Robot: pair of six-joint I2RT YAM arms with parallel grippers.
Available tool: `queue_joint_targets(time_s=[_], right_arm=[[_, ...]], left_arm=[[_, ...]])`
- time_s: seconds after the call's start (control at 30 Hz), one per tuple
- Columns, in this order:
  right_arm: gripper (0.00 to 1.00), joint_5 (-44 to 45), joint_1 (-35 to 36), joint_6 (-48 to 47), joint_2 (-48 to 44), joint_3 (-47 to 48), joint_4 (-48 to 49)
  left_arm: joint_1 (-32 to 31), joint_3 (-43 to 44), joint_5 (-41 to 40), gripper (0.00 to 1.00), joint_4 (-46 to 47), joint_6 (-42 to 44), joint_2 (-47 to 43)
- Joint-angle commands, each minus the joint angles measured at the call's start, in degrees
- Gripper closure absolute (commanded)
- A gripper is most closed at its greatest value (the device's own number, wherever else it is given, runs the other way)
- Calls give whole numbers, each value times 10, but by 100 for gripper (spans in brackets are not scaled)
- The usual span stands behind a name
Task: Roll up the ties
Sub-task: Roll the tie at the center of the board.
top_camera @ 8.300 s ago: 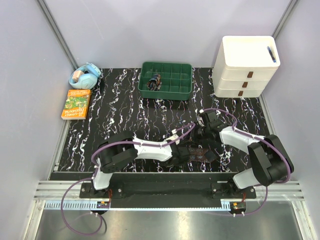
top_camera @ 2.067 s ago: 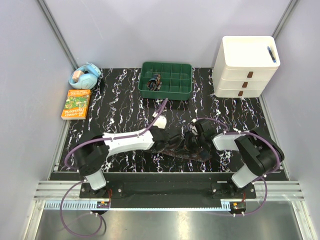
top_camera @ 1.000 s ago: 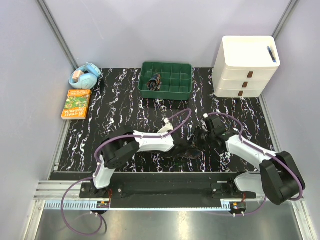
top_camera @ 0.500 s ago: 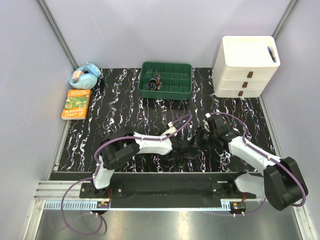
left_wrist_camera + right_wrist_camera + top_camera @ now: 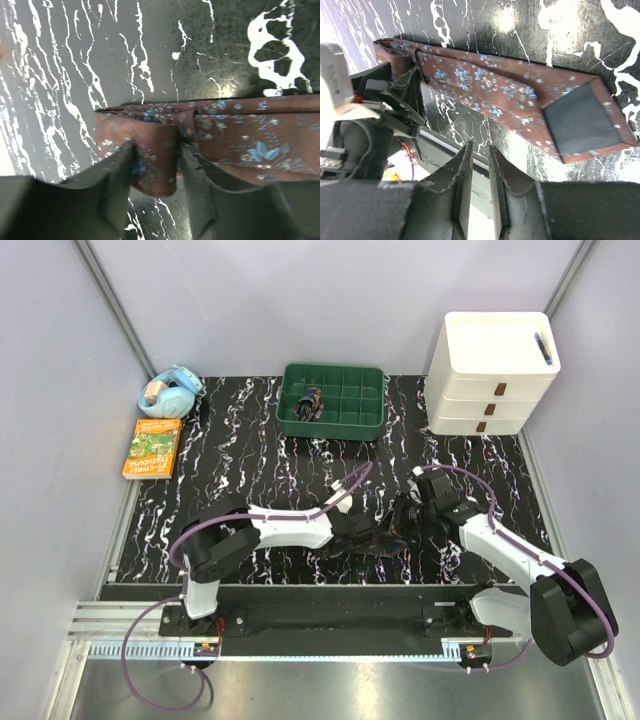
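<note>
A dark brown tie with a small blue flower pattern lies flat on the black marbled mat between my two grippers. In the left wrist view my left gripper is opening around a folded end of the tie, right at the mat. From above, the left gripper sits at the tie's left end. My right gripper is almost closed and empty, hovering beside the tie's wide pointed end. From above, the right gripper sits at the tie's right end. A second, rolled tie lies in the green tray.
White drawers stand at the back right. A pair of blue headphones and an orange book lie at the left. The mat's near edge and the arms' base rail run just below the tie. Purple cables loop over both arms.
My left arm's elbow has swung left and flattened while its gripper stayed on the tie's end. My right gripper has risen a little and moved sideways over the last second.
</note>
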Motion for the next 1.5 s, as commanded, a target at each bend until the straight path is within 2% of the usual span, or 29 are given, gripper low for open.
queue_joint_targets(time_s=[0.0, 0.07, 0.47, 0.57, 0.6, 0.83, 1.13, 1.33, 1.47], right_arm=[[74, 7, -4, -4, -15, 28, -4], [74, 7, -6, -5, -14, 28, -3], [74, 7, -5, -4, -10, 37, -3], [75, 7, -5, -5, -6, 41, -4], [75, 7, -5, -5, -5, 43, -3], [75, 7, -5, -5, 0, 50, -3], [76, -3, -5, -5, 22, 59, 5], [75, -55, -1, 15, 59, 77, 46], [74, -71, 33, 46, 93, 108, 80]], left_arm=[[1, -12, 75, 48, 61, -11, -40], [1, -13, 77, 43, 63, -7, -48], [1, -14, 84, 37, 62, -6, -76], [1, -8, 86, 32, 61, -2, -86], [1, -6, 87, 26, 60, 1, -89], [1, 5, 90, 21, 53, 6, -105], [5, -4, 100, 16, 55, 0, -211], [56, -71, 156, 15, 95, 9, -327], [149, -154, 248, 15, 160, 19, -410]])
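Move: The tie's rolled end sits between the left fingers, about 1 cm ahead and 1 cm below, level sideways. From there the flat tail runs right to its dark-patched end, some 22 cm to the right and 3 cm back; the green tray is about 28 cm ahead and 7 cm right. From the right hand the roll lies some 20 cm left, level fore and aft, 6 cm below. Left hand opens wide off the roll, eases right, lifts 11 cm rolling 35 degrees; right hand drifts forward-left. ##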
